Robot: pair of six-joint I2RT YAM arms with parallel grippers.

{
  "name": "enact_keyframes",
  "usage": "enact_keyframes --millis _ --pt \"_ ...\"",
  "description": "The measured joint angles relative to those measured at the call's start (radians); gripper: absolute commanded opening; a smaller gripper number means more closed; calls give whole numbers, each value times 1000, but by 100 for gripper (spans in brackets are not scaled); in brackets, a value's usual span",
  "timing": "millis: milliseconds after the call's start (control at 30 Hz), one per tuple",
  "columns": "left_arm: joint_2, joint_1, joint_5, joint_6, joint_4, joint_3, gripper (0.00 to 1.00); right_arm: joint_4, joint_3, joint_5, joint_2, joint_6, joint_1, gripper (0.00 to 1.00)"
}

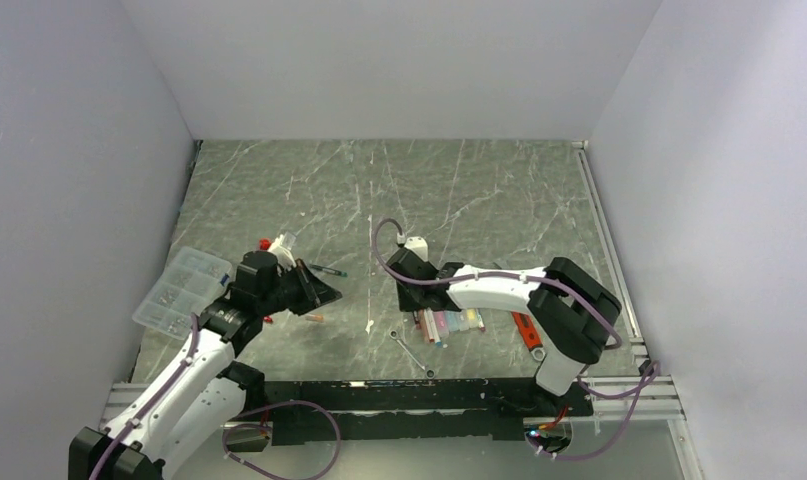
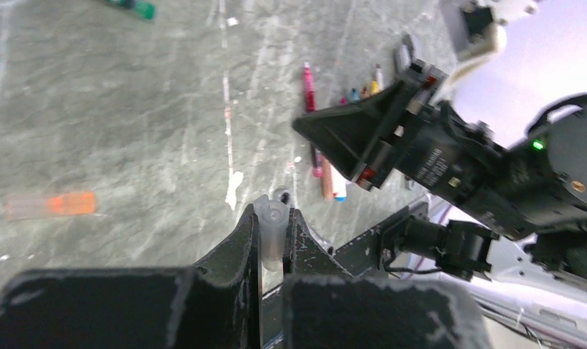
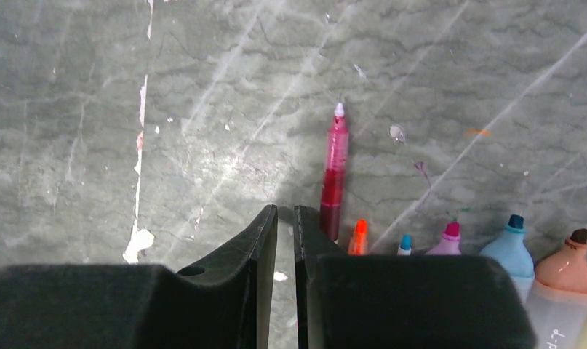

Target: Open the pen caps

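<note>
My left gripper [image 2: 274, 218] is shut on a small translucent pen cap [image 2: 271, 222], held above the table; in the top view it [image 1: 333, 292] hangs at the left. My right gripper [image 3: 285, 212] is shut with only a thin slit and nothing in it, low over the table just left of a red pen [image 3: 334, 174]. Beside that pen lie an orange marker [image 3: 359, 236], a blue marker [image 3: 405, 243] and pastel highlighters [image 3: 512, 251], tips bare. The top view shows this row of pens [image 1: 451, 322] under the right arm. An orange cap [image 2: 54, 204] lies loose on the table.
A clear compartment box [image 1: 182, 288] sits at the left edge. A silver wrench [image 1: 411, 352] and a red-handled tool [image 1: 526, 330] lie near the front. A dark pen [image 1: 329, 270] and a red cap [image 1: 264, 243] lie by the left gripper.
</note>
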Motion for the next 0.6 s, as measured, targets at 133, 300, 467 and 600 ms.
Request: enact_keyframes --millis 133,300,467,600 --pt "8 0 -97 -5 -80 11 0 15 -37 -15 -33 -10 0 26" --pt "-29 0 -259 -36 -205 13 0 71 -43 -87 -84 -53 0 38" --pt "-84 0 -440 -96 -298 13 2 101 70 -151 -59 -130 0 45" --pt "-53 0 -535 -138 -332 13 4 134 175 -175 14 -188 2 51"
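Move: The left hand holds the clear cap about 13 cm above the table; the red cap among the loose caps it heads for is some 16 cm to its left and 1 cm back. The yellow cap lies 15 cm left and 3 ahead, the blue cap 12 left and 3 ahead, the orange cap 6 left. From the low right hand, the green pen is about 20 cm left and 9 ahead; the magenta pen is just beneath it, and the row of pens centres 9 cm right, 2 back. The left hand keeps its pinch on the clear cap and carries it about 9 cm left and some 5 cm down, over the orange cap towards the loose caps, its wrist turning roughly 35 degrees, mostly counter-clockwise, so that the fingers swing from forward-right to forward and steeper down. Meanwhile the right hand, after easing back barely a centimetre, leaves the magenta pen, sweeping left and up about 8 cm each way and a little forward towards the green pen, its fingers opening from nearly shut to about half and its wrist turning counter-clockwise. ##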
